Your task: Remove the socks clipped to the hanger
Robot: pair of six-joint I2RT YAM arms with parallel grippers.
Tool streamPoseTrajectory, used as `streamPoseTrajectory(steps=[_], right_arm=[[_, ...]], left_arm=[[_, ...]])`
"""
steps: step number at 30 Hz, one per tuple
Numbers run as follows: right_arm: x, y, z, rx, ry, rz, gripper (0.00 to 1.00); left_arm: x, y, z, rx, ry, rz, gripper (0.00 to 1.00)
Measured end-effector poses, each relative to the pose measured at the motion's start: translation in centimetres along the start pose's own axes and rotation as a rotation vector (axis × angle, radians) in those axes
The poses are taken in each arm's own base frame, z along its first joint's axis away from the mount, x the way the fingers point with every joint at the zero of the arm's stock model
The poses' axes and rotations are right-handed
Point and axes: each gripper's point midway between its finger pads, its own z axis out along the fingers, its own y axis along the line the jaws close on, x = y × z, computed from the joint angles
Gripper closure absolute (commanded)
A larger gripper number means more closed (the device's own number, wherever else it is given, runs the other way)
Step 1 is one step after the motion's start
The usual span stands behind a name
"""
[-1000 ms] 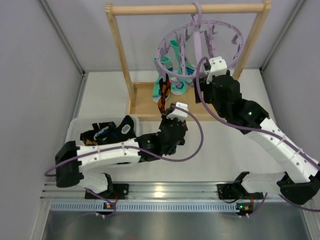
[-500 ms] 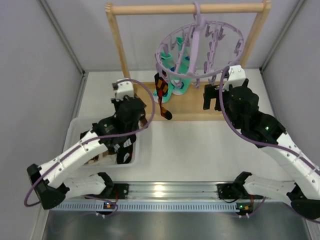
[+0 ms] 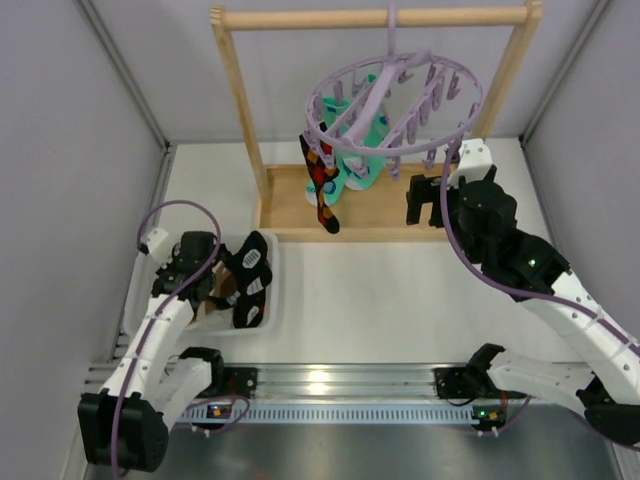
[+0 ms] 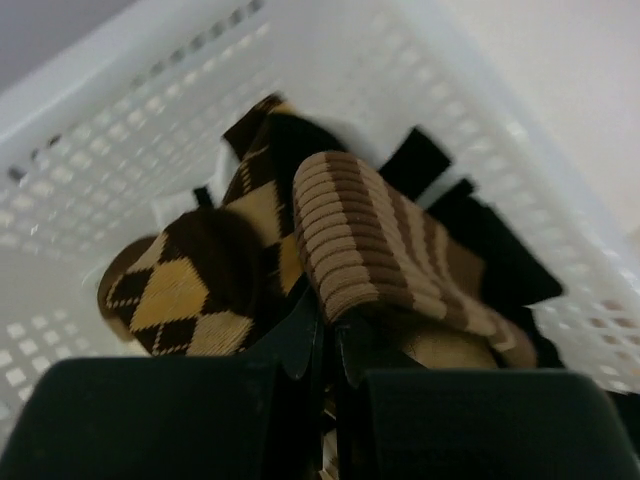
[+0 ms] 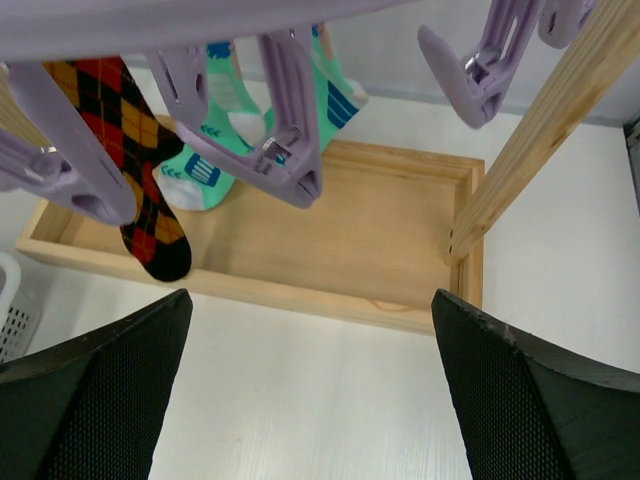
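The lavender hanger (image 3: pixel 395 100) hangs tilted from the wooden rack's top bar. A red-and-dark argyle sock (image 3: pixel 320 185) and mint-green socks (image 3: pixel 362 165) are still clipped to it. In the right wrist view the red sock (image 5: pixel 135 150), the mint socks (image 5: pixel 215 165) and empty clips (image 5: pixel 290 150) hang just ahead. My right gripper (image 3: pixel 425 200) (image 5: pixel 310 300) is open and empty, below the hanger's right side. My left gripper (image 3: pixel 212 280) (image 4: pixel 325 345) is shut inside the white basket (image 3: pixel 278 300), its tips against a brown-and-tan striped sock (image 4: pixel 385 250). I see nothing between its jaws.
The basket also holds a brown-and-yellow argyle sock (image 4: pixel 185 285) and black socks (image 3: pixel 250 270). The wooden rack has a shallow base tray (image 5: pixel 360 230) and two uprights (image 3: pixel 240 105) (image 5: pixel 540 130). Grey walls close in on the left, right and back.
My left arm swung from under the red sock back to the basket, shut throughout. My right gripper opened wide and pulled back from the hanger. The hanger swung and turned.
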Motion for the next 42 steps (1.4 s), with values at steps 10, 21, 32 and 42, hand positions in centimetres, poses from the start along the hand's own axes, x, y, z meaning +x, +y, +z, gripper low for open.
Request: streamPoseTrajectory(steps=[10, 21, 32, 42], right_arm=[[2.5, 0.9, 0.8, -0.031, 0.045, -0.012, 0.01], [1.7, 0.1, -0.2, -0.032, 0.006, 0.026, 0.01], [0.5, -1.2, -1.9, -0.025, -0.046, 0.062, 0.0], [0.7, -0.4, -3.3, -0.125, -0.065, 0.078, 0.0]], left_arm=[[6.2, 3.2, 2.0, -0.095, 0.129, -0.159, 0.99], [1.1, 0.1, -1.2, 0.119, 0.049, -0.276, 0.01], [-5.8, -6.0, -8.0, 0.51, 0.012, -0.277, 0.01], [2.6, -22.4, -14.1, 1.114, 0.228, 0.229, 0.02]])
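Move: The white basket that the left hand is bringing the striped sock to has its middle about 9 cm below that hand, 5 cm back and 6 cm to the right. The black socks in it lie some 14 cm right and 4 cm back, the yellow-black argyle sock about 4 cm left, level with the hand. The red-black argyle sock on the hanger is roughly 15 cm ahead, 27 cm right and 8 cm higher. From the right hand the basket is about 42 cm left, 7 cm back and 32 cm below. Downward first, the left hand sinks about 7 cm into the basket, opens wide and lets go of the striped sock. It then climbs out some 15 cm and swings right and forward, open, turning clockwise by about 60 degrees towards the red-black argyle sock. The open right hand dips and comes back up, ending about 3 cm farther back. ##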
